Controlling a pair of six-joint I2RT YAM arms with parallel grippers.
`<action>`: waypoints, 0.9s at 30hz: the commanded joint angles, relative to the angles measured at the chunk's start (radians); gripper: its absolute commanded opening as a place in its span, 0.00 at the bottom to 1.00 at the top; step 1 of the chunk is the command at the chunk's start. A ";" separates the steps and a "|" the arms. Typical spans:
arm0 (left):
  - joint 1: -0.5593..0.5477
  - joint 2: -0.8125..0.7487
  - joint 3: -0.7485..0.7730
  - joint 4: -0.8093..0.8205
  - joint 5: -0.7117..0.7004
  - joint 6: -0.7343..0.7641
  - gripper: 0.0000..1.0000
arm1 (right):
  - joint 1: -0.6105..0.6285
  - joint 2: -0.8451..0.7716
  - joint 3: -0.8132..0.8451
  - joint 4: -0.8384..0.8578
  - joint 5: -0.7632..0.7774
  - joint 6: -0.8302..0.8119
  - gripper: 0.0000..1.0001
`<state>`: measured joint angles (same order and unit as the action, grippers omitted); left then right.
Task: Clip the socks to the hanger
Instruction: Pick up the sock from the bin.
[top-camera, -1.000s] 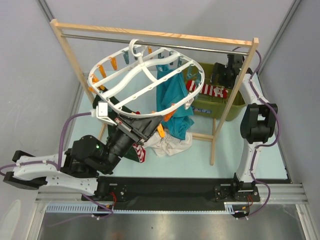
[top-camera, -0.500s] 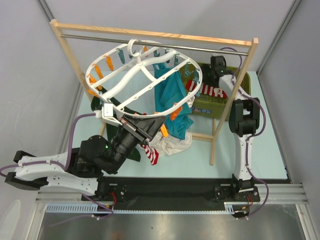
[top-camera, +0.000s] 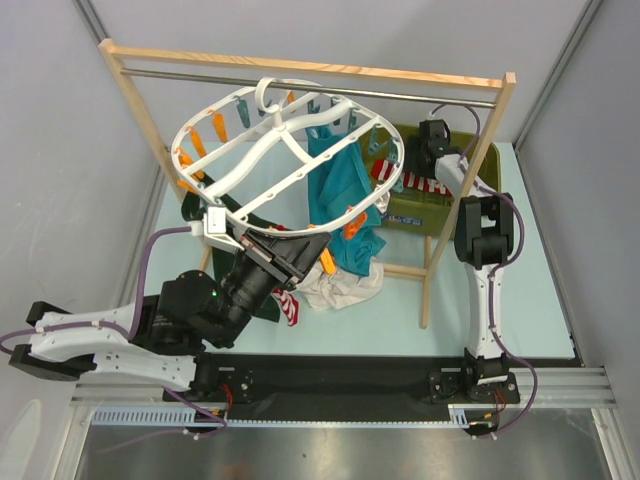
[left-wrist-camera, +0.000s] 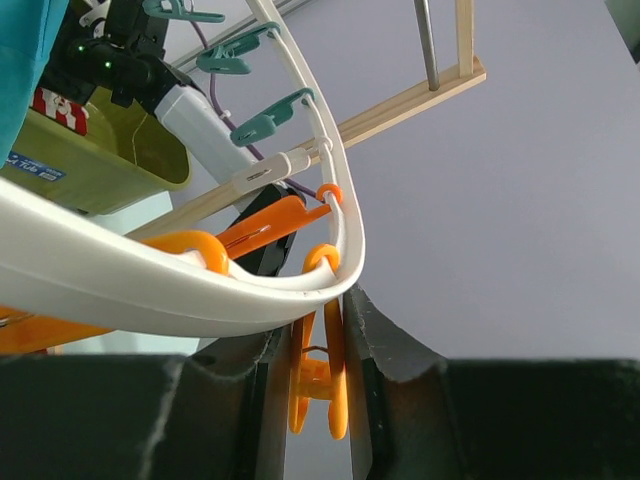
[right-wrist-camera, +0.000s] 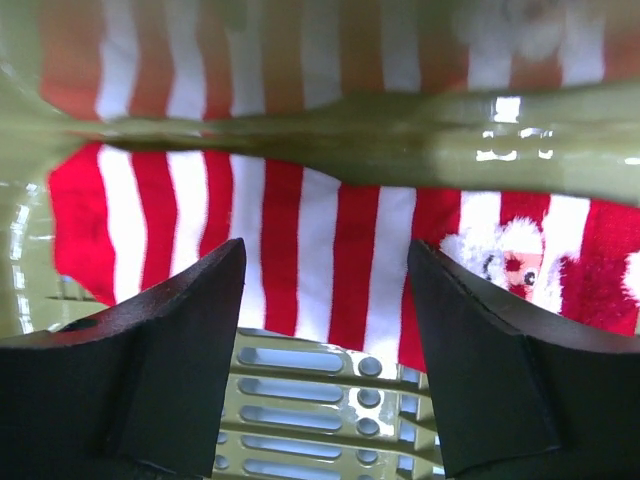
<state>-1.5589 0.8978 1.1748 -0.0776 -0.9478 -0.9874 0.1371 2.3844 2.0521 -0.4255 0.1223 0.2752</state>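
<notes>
The hanger (top-camera: 283, 128) is a round white frame hanging tilted from the rod by its hook. My left gripper (top-camera: 305, 250) is under its near rim (left-wrist-camera: 150, 290), shut on an orange clip (left-wrist-camera: 335, 390) that hangs from that rim. One red-and-white striped sock (top-camera: 425, 183) lies in the green bin. My right gripper (right-wrist-camera: 325, 255) hovers open just over that sock (right-wrist-camera: 300, 235), one finger on each side, not touching it. Part of another striped sock (top-camera: 288, 306) shows on the table beside my left arm.
A wooden rack (top-camera: 300, 68) with a metal rod spans the back, and its right post stands just in front of the green bin (top-camera: 440, 215). A teal garment (top-camera: 340, 200) hangs from the hanger. White cloth (top-camera: 335, 285) and a dark green garment (top-camera: 200, 210) lie below.
The right gripper has come left and down into the bin over the sock, its jaws narrowing. The hanger swung slightly left while the left gripper barely moved, and the striped sock by the left arm shifted.
</notes>
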 joint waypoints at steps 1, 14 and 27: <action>0.007 -0.003 0.025 -0.016 -0.025 0.004 0.00 | -0.001 0.027 0.052 -0.021 -0.007 -0.016 0.70; 0.007 -0.010 -0.004 0.006 -0.026 -0.005 0.00 | -0.013 0.010 0.082 -0.032 0.019 0.008 0.12; 0.005 0.009 0.016 0.010 -0.005 -0.004 0.00 | -0.122 -0.244 0.034 -0.033 -0.143 0.074 0.00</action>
<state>-1.5574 0.9047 1.1736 -0.0696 -0.9478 -0.9905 0.0372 2.2578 2.0979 -0.4744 0.0437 0.3252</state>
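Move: The striped sock lies crosswise on the bin floor just under the right hand's open fingers, its middle about 2 cm below, 1 cm ahead and 1 cm to the right. The bin's far wall rises roughly 5 cm ahead, its right wall some 13 cm to the right and 2 cm back, and its near wall about 14 cm back. From the left hand the sock is some 48 cm ahead, 25 cm right and 40 cm lower. Down a last centimetre or so into the bin, the right hand shuts its fingers fully on the striped sock near its middle, pinching it. It then turns back upward, slowly at first and then fast, about 10 cm off the floor and some 4 cm to the right, the fingertips tipping up by several degrees. ##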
